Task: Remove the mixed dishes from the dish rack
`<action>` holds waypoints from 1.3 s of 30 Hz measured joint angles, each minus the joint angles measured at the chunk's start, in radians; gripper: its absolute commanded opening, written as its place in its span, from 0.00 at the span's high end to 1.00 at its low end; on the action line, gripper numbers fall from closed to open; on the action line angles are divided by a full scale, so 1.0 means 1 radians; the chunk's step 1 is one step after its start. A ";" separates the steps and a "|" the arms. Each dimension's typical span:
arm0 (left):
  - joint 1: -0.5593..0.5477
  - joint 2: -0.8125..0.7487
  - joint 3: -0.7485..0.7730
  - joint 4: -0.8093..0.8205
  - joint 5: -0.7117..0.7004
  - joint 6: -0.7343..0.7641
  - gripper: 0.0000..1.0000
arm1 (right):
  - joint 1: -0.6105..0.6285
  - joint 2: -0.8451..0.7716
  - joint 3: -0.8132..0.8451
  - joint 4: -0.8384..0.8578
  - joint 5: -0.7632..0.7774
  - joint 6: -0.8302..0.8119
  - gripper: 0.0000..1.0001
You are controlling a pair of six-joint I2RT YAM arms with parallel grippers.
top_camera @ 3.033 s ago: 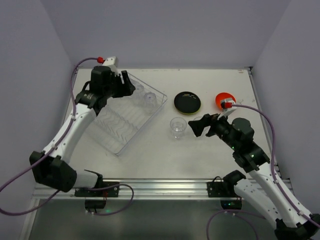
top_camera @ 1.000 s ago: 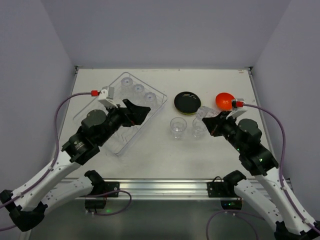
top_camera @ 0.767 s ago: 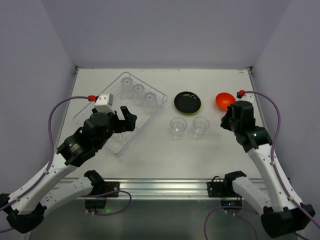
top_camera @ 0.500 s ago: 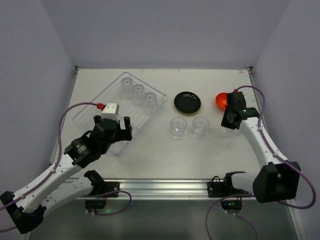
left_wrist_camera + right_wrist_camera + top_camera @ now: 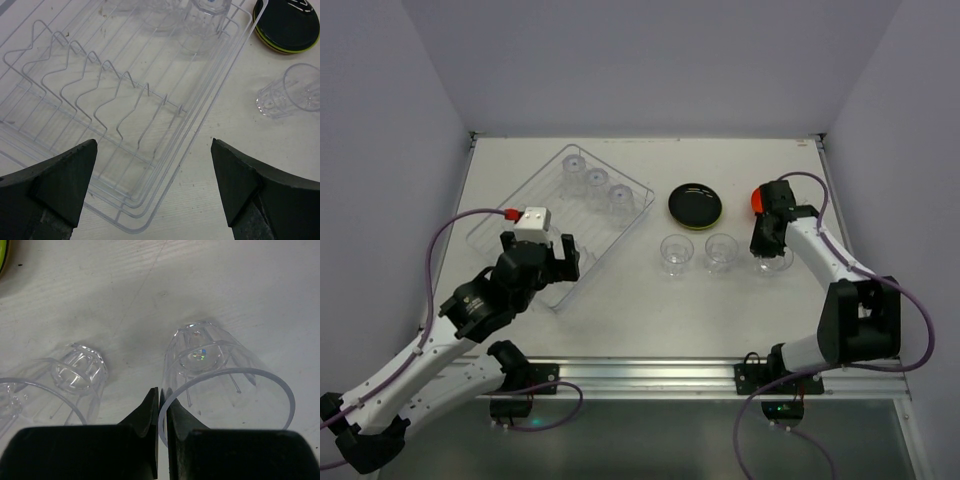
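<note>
The dish rack (image 5: 525,235) lies at the left with three clear cups (image 5: 596,180) in its far end. My left gripper (image 5: 565,262) hangs open over the rack's near corner (image 5: 150,210), its jaws wide apart and empty. Two cups (image 5: 676,253) (image 5: 721,251) stand on the table. Right of them, my right gripper (image 5: 760,245) is shut on the rim of a third clear cup (image 5: 225,385), upright with its base at the table. The black plate (image 5: 695,203) rests on the lime-green plate (image 5: 280,47). The orange-red bowl (image 5: 757,201) shows only as a sliver behind the right wrist.
Walls close the table on the left, back and right. A metal rail (image 5: 640,372) with both arm bases runs along the near edge. The rack's plate prongs (image 5: 100,95) hold nothing.
The right arm swung right and came down beside the two standing cups, a cup in its jaws. The left arm drew back from the rack's far end to its near corner, still open.
</note>
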 measured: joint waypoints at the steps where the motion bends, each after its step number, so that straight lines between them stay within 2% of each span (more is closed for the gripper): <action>1: 0.000 0.000 -0.002 0.000 -0.001 0.000 0.00 | 0.000 0.013 0.001 0.002 0.000 0.000 1.00; 5: 0.000 0.002 -0.006 0.000 -0.001 0.000 0.00 | 0.000 0.048 0.005 0.015 -0.005 -0.002 0.99; 12: 0.000 0.034 -0.006 0.000 -0.004 0.007 0.00 | 0.000 0.049 0.011 0.038 -0.034 -0.008 0.90; 17: 0.000 0.037 -0.006 0.000 -0.012 0.008 0.00 | 0.001 0.048 0.013 0.044 -0.055 -0.013 0.73; 19: 0.000 0.037 -0.006 0.000 -0.015 0.008 0.00 | 0.001 0.043 0.013 0.043 -0.058 -0.015 0.62; 26: 0.000 0.048 -0.006 -0.003 -0.034 0.006 0.00 | 0.001 -0.070 0.020 0.027 -0.057 -0.019 0.60; 32: 0.000 0.127 0.042 -0.047 -0.036 -0.038 0.00 | 0.001 -0.280 0.025 0.005 -0.069 -0.024 0.57; 35: 0.000 0.187 0.114 -0.048 -0.002 -0.057 0.00 | 0.002 -0.434 0.014 0.038 -0.116 -0.032 0.24; 39: 0.000 0.322 0.247 -0.047 0.000 -0.102 0.00 | 0.008 -0.698 -0.096 0.169 -0.253 -0.037 0.02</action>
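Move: The held glass has its middle about 4 cm to the right of the right hand and 4 cm below it, its left rim wall between the fingers; the next standing glass is some 9 cm left, level with the hand, the orange bowl 15 cm ahead and 4 right, the black plate 15 ahead and 12 left. From the left hand, the nearest rack glass lies about 22 cm ahead, 13 right and 16 below; the next is 26 ahead, 8 right. The glass is lowered the last centimetre by the right hand, which eases it about 1 cm forward and left, then opens and lets go of the rim. That hand rises some 18 cm, drawing back and left late as the wrist tips up about 45 degrees and the fingers spread wide. The open left hand barely sinks, then heads forward and right about 5 cm, rising, towards the rack glasses. ##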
